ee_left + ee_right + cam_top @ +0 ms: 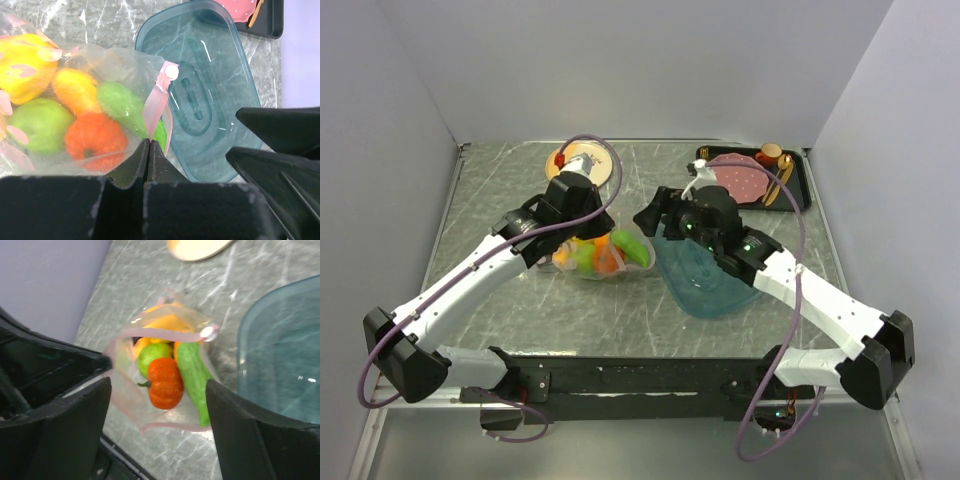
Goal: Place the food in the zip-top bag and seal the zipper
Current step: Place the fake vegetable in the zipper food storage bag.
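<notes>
The clear zip-top bag (605, 258) lies mid-table with its mouth gaping toward my right gripper (157, 390). Inside it sits the food: a red-orange tomato (165, 383), a green cucumber (194, 382), a green apple (151, 354) and yellow and orange pieces (75, 90). My left gripper (149, 142) is shut on the pink zipper (156, 105) strip, across the mouth from its white slider (171, 72). The right gripper (647, 215) hangs open in front of the bag's mouth, jaws wide apart, holding nothing.
A teal oval tray (712, 285) lies right of the bag, under the right arm. A black tray (800, 185) with a pink plate (745, 180) stands at the back right. A tan plate (585, 165) lies behind the left gripper (580, 228).
</notes>
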You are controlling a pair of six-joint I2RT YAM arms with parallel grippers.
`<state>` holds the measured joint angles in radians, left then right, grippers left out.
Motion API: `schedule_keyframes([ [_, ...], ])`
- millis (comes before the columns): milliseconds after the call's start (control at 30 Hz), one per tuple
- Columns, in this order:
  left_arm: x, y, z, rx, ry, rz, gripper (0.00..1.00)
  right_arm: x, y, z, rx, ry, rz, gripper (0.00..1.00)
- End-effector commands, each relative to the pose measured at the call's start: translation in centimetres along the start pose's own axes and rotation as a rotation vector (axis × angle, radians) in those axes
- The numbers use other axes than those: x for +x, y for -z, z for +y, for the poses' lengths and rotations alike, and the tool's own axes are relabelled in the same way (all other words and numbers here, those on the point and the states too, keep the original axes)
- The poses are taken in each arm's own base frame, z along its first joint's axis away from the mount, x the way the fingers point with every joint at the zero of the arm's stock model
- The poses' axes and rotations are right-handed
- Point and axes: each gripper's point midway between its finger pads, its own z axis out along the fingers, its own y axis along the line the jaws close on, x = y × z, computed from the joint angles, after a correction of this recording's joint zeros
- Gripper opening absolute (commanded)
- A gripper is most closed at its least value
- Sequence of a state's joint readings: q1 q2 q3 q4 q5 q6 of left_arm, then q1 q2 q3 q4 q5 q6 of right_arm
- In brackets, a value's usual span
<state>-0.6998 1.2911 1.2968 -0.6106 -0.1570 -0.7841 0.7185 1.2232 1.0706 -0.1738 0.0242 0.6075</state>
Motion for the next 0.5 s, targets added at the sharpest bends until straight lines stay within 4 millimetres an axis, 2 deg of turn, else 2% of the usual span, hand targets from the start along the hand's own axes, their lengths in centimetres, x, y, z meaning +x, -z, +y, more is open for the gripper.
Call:
schedule_keyframes([
  [0, -3.2, 2.0, -2.2, 0.066, 0.031, -0.099, 0.01, 3.4, 0.1, -4.8, 0.168, 0.024, 0.068, 0.72],
  [67, -3.3, 2.1, -2.5, 0.075, 0.027, -0.099, 0.01, 4.9, -0.1, -5.5, 0.170, 0.011, 0.104, 0.70],
  [167, -3.5, 2.3, -2.4, 0.070, 0.030, -0.104, 0.01, 5.2, -0.7, -5.2, 0.140, 0.004, 0.112, 0.58],
  [300, -3.5, 2.6, -2.5, 0.079, 0.031, -0.105, 0.01, 5.3, -2.3, -5.4, 0.159, 0.031, 0.137, 0.57],
  [467, -3.2, 2.9, -2.3, 0.082, 0.032, -0.099, 0.01, 4.5, -4.3, -5.5, 0.181, 0.064, 0.139, 0.58],
])
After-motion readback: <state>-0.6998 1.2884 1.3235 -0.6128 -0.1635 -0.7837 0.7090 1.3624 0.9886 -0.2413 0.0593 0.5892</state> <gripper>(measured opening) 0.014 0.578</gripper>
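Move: The green cucumber leans in the bag's mouth, about 3 cm left of the right hand, 1 cm ahead and some 13 cm below. The orange pumpkin lies about 8 cm left, 1 cm back and 16 cm below; the blue bin's middle is 13 cm right, 3 cm ahead and 22 cm below. From the left hand, which already pinches the bag's rim, the cucumber is about 4 cm right, level fore-and-aft, 12 cm below. The right hand sinks about 10 cm towards the cucumber at the bag's mouth, tipping down, fingers closing partway. ##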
